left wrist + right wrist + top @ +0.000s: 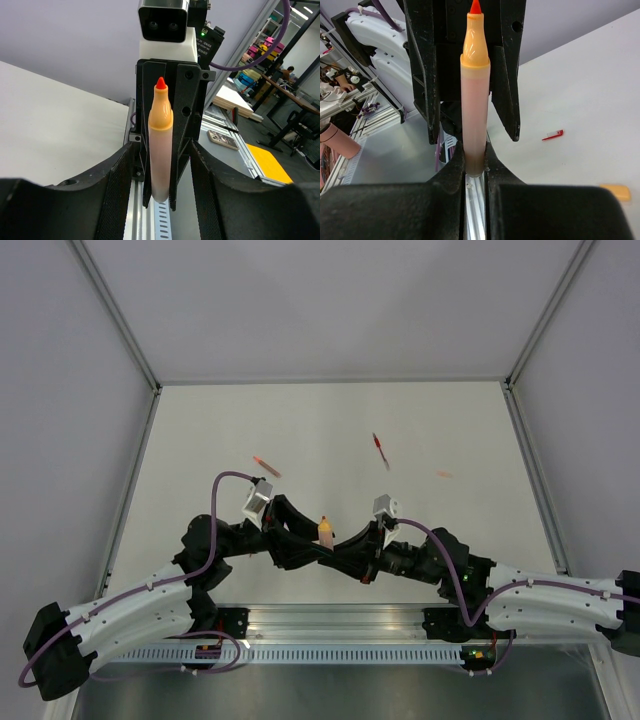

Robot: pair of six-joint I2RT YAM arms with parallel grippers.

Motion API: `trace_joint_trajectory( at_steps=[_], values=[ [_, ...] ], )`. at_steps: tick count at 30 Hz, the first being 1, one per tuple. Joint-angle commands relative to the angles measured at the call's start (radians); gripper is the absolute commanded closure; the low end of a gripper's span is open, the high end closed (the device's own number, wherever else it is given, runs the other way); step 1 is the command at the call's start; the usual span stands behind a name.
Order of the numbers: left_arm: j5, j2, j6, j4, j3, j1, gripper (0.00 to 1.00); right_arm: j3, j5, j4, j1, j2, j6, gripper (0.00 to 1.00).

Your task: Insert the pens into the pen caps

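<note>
The orange-peach pen (475, 100) stands upright with its bare red nib on top. My right gripper (475, 167) is shut on its lower end. My left gripper (159, 200) is open, its fingers (114, 195) wide on both sides of the pen (161, 145) and not touching it. From above, both grippers meet at the pen (325, 530) near the table's front middle. The red pen (380, 450) lies on the table farther back. A small red pen cap (266, 465) lies at the back left, also in the right wrist view (553, 134). An orange cap (443, 475) lies at the right.
A slotted aluminium rail (340, 625) runs along the near edge under the arm bases. Grey walls with metal posts (120, 330) close in the white table (330, 420) at the back and sides. Purple cables (215, 500) loop over both arms.
</note>
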Motion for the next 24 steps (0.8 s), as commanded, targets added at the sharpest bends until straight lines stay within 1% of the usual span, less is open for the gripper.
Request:
trace_joint_trajectory(
  at_steps=[1, 4, 9, 16, 19, 20, 22, 23, 24],
  values=[
    [-0.011, -0.005, 0.015, 0.043, -0.001, 0.000, 0.46, 0.046, 0.007, 0.025, 0.005, 0.011, 0.017, 1.00],
    [-0.014, -0.001, 0.016, 0.043, -0.001, 0.000, 0.46, 0.051, 0.003, 0.026, 0.003, 0.028, 0.021, 1.00],
    [-0.005, 0.016, 0.016, 0.046, 0.002, 0.000, 0.59, 0.065, 0.009, 0.031, 0.003, 0.051, 0.020, 1.00],
    [-0.007, 0.030, 0.026, 0.035, 0.010, 0.000, 0.62, 0.071, 0.045, 0.026, 0.005, 0.023, 0.012, 1.00],
    [-0.005, 0.024, 0.033, 0.032, 0.008, 0.000, 0.70, 0.083, 0.042, 0.011, 0.003, 0.025, 0.011, 1.00],
    [-0.002, 0.022, 0.035, 0.035, 0.010, 0.000, 0.77, 0.083, 0.042, 0.011, 0.005, 0.023, 0.012, 1.00],
    [0.015, 0.024, 0.038, 0.040, 0.010, 0.000, 0.85, 0.074, 0.042, 0.016, 0.003, 0.019, 0.017, 1.00],
    [0.019, 0.024, 0.038, 0.041, 0.010, 0.000, 0.93, 0.069, 0.044, 0.023, 0.005, 0.017, 0.017, 1.00],
    [0.021, 0.024, 0.036, 0.041, 0.011, 0.000, 0.98, 0.068, 0.045, 0.026, 0.003, 0.016, 0.018, 1.00]
  ],
)
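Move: The orange pen stands tip up in the right gripper, its middle about 4 cm straight above the right hand point; from the left hand that middle is about 1 cm to the right and 3 cm up, between the open fingers. The orange cap lies on the table about 13 cm ahead of the left hand, 3 cm to its left and 29 cm below, with a small red piece about 14 cm left of the cap and 3 cm nearer the bases. Close the left gripper from about half open until its fingers pinch the lower barrel of the pen, just beyond the right fingertips, while easing that hand down a bit under 1 cm, slightly forward and to the right. Keep the right fingers shut on the pen's bottom end and let that hand slip about 0.5 cm each down, left and forward, carrying the pen deeper between the left fingers. ##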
